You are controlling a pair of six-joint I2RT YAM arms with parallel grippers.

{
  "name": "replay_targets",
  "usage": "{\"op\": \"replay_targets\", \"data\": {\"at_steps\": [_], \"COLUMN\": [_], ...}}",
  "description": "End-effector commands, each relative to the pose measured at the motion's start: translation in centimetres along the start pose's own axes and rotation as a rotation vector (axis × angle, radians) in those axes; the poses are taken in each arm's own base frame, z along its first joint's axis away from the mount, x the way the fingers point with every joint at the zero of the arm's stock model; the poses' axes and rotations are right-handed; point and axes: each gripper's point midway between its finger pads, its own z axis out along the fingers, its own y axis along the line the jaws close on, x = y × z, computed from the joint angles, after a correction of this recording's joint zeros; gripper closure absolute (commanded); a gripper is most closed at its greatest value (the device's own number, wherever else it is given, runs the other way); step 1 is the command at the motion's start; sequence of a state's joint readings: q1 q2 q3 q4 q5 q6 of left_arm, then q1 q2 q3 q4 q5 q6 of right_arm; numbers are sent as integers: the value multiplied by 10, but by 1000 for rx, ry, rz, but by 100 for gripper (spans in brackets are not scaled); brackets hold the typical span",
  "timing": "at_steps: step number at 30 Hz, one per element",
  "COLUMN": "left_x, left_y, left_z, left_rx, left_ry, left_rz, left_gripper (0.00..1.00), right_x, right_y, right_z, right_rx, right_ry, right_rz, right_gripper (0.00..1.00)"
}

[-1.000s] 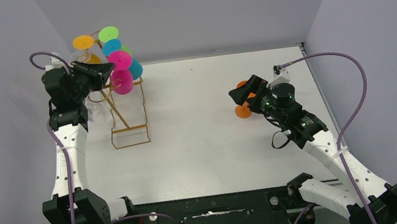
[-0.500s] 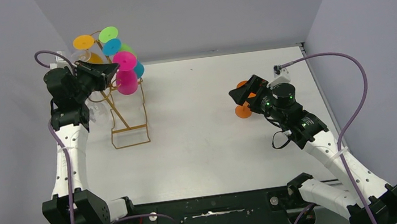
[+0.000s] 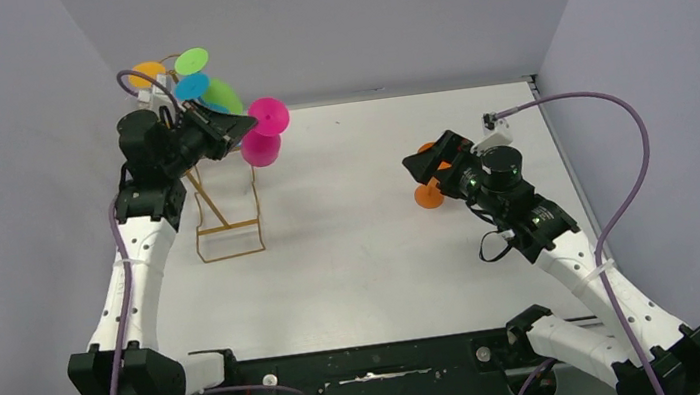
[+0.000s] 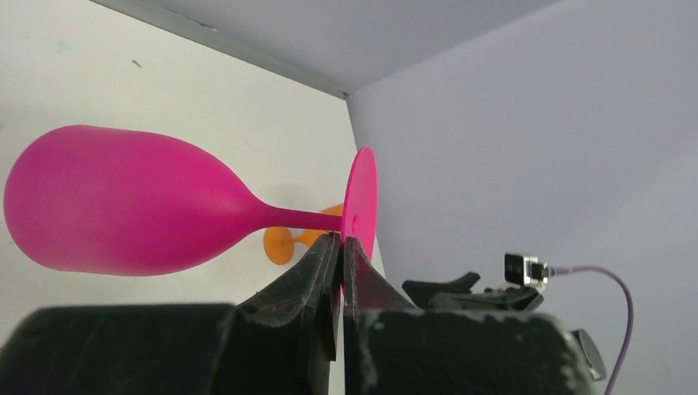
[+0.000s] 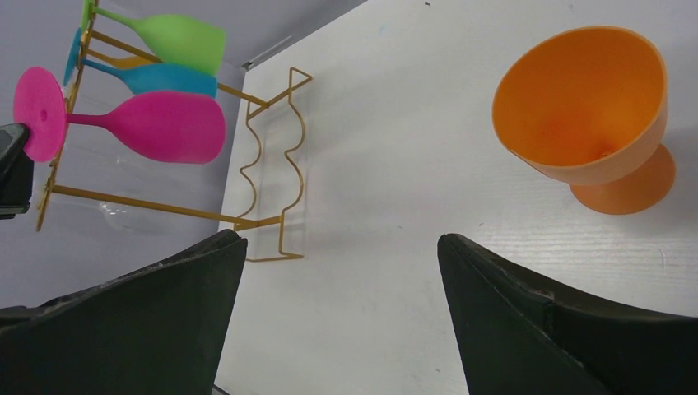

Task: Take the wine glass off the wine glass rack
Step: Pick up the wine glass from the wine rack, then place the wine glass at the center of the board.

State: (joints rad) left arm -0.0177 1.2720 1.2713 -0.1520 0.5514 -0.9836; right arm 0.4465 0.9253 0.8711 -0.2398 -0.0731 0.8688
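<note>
My left gripper (image 3: 251, 121) (image 4: 340, 239) is shut on the foot disc of a pink wine glass (image 3: 262, 140) (image 4: 123, 214), held upside down in the air. The glass hangs just right of the gold wine glass rack (image 3: 226, 228) (image 5: 272, 173), apart from its arms. It shows in the right wrist view too, as the pink wine glass (image 5: 156, 125). A green glass (image 3: 221, 95) (image 5: 177, 37), a blue glass (image 3: 191, 86) (image 5: 165, 80) and an orange one (image 3: 148, 74) still hang on the rack. My right gripper (image 3: 425, 161) (image 5: 342, 239) is open over the table at the right, holding nothing.
An orange glass (image 3: 428, 195) (image 5: 584, 107) stands upright on the table right by my right gripper. Grey walls close in the table on the left, back and right. The rack's wire base (image 3: 229, 240) sits near the left wall.
My left arm has swung right and carried the pink wine glass off the rack's arm, out over the table. The right arm has not moved.
</note>
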Motion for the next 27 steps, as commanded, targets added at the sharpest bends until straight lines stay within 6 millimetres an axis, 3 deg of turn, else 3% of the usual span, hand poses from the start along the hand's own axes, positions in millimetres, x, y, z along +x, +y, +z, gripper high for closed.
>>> {"op": "replay_targets", "data": {"at_steps": [1,4,7,10,18,27], "left_x": [17,57,102,129,166,188], "left_y": [-62,-79,-80,-76,-73,-72], "left_z": [-9,-10,-11,-18,-42,-56], "left_rx": [161,260,328,365,492,560], "left_ry": [33,120,201,233,262,315], "left_rz": [234,328,381,410,372,329], "left_gripper": [100,100,100,100,100,100], "right_x": [-26,-30,-33,-32,-5,50], "right_y": [34,40,47,60,110,143], "right_z": [-12,-17,-23,-28,-30,-19], "right_rx": [-139,-177,-224,-305,-586,-706], "right_ry": [-102,-127,-151,-147,19,261], "right_rz": [-19,-40,-62,-97,-158,-243], "right_gripper": [10,10,10,11,21,36]}}
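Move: The left hand already holds the pink wine glass by its foot; the bowl hangs below, the glass's middle some 2 cm right and 8 cm down. The right hand's open fingers wait about 29 cm to its right, 10 cm back, 9 cm lower; the blue glass on the rack is 7 cm ahead, 9 cm left. From the right hand the pink glass is roughly 27 cm left, 10 cm ahead; an orange glass stands 7 cm ahead, 4 cm right, well below. Back and to the right, about 14 cm and 13 cm, the left hand carries the pink glass away from the rack towards the right hand, dipping some 5 cm late on, turning clockwise about 30 degrees and keeping its pinch on the foot. The right hand rises, then swings left about 9 cm towards the foot and slightly back, turning counter-clockwise as its fingers partly close. ##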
